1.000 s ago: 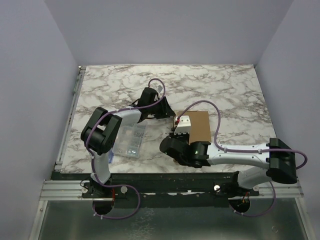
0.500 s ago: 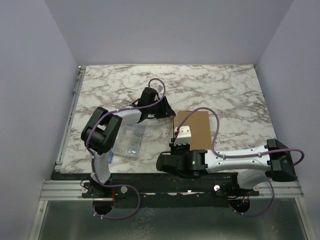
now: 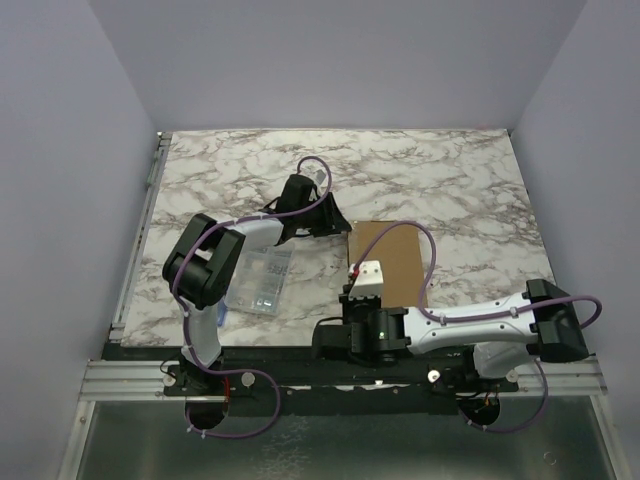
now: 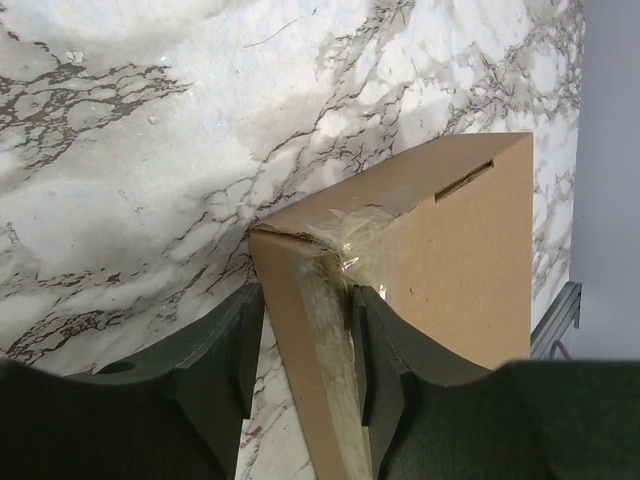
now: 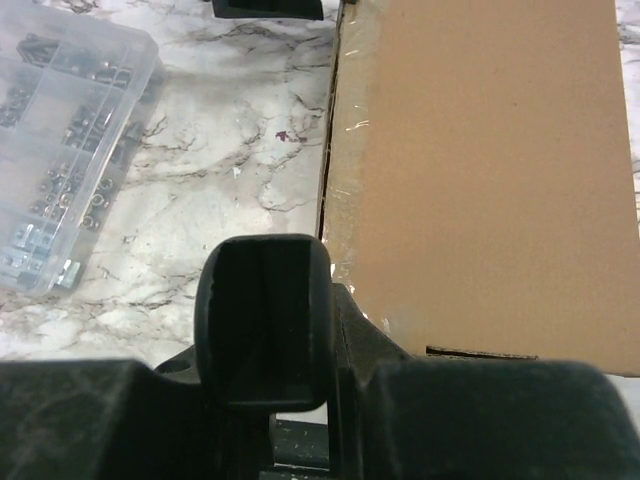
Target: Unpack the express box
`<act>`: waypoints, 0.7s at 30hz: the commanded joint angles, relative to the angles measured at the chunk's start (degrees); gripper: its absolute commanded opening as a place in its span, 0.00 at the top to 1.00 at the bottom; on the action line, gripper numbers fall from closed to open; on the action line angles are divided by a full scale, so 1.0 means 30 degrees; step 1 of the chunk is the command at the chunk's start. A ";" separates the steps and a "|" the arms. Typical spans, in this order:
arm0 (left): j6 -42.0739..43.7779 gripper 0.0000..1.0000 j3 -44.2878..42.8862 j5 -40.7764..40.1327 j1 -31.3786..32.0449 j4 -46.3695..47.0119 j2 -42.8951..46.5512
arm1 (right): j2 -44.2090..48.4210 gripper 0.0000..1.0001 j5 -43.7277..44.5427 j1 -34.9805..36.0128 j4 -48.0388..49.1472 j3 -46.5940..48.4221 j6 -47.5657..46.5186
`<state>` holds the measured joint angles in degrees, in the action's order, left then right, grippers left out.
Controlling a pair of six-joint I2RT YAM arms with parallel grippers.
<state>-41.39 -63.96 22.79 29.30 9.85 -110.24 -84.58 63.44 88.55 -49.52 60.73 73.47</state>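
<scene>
The express box [image 3: 395,255] is a flat brown cardboard mailer lying shut on the marble, with clear tape along its left edge [image 5: 345,200]. My left gripper [image 3: 335,228] is at its far left corner. In the left wrist view its jaws [image 4: 305,350] are shut on the box's taped side wall [image 4: 320,330]. My right gripper [image 3: 362,288] sits at the box's near left corner, shut on a black-ended tool [image 5: 265,320]. From above, the gripper's camera mount shows as a white block with a red tip [image 3: 368,272]. The box top [image 5: 480,170] lies to the right of the tool.
A clear plastic organizer case [image 3: 258,280] of small parts lies left of the box [image 5: 60,170]. A black rail [image 3: 290,355] runs along the table's near edge. Purple walls close in the table on the left, right and far sides.
My right gripper has drawn back with the tool along the box's left edge, from mid-edge to the near corner. The left gripper and the box have not moved.
</scene>
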 commanded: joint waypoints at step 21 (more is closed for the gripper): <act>0.2826 0.10 0.2735 -0.1890 -0.1367 -0.4342 0.8896 | 0.1936 0.99 0.1219 -0.3939 1.5803 -0.3049 -1.3760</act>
<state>-31.29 -61.17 14.94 24.75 -2.46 -85.52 -78.76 64.73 77.71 -13.85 52.31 41.63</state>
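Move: The cardboard box lies flat, its long left seam running fore and aft. The left hand is at its far left corner, so the middle is about 9 cm to that hand's right, 10 cm back and 3 cm below. The right hand, holding the knife, is over the near left corner: middle roughly 13 cm ahead, 8 cm right, 11 cm down. The clear parts case lies some 22 cm to the right hand's left and 10 cm ahead, at table level. Upward and leftward the left hand backs off after its fingers spread wide and let go of the box's far left corner, rising about 12 cm and swinging some 7 cm left while its fingers tip upward. Forward along the box's taped left edge goes the right hand, about 7 cm and 3 cm up, knife still gripped, its fingers tilting up slightly. ##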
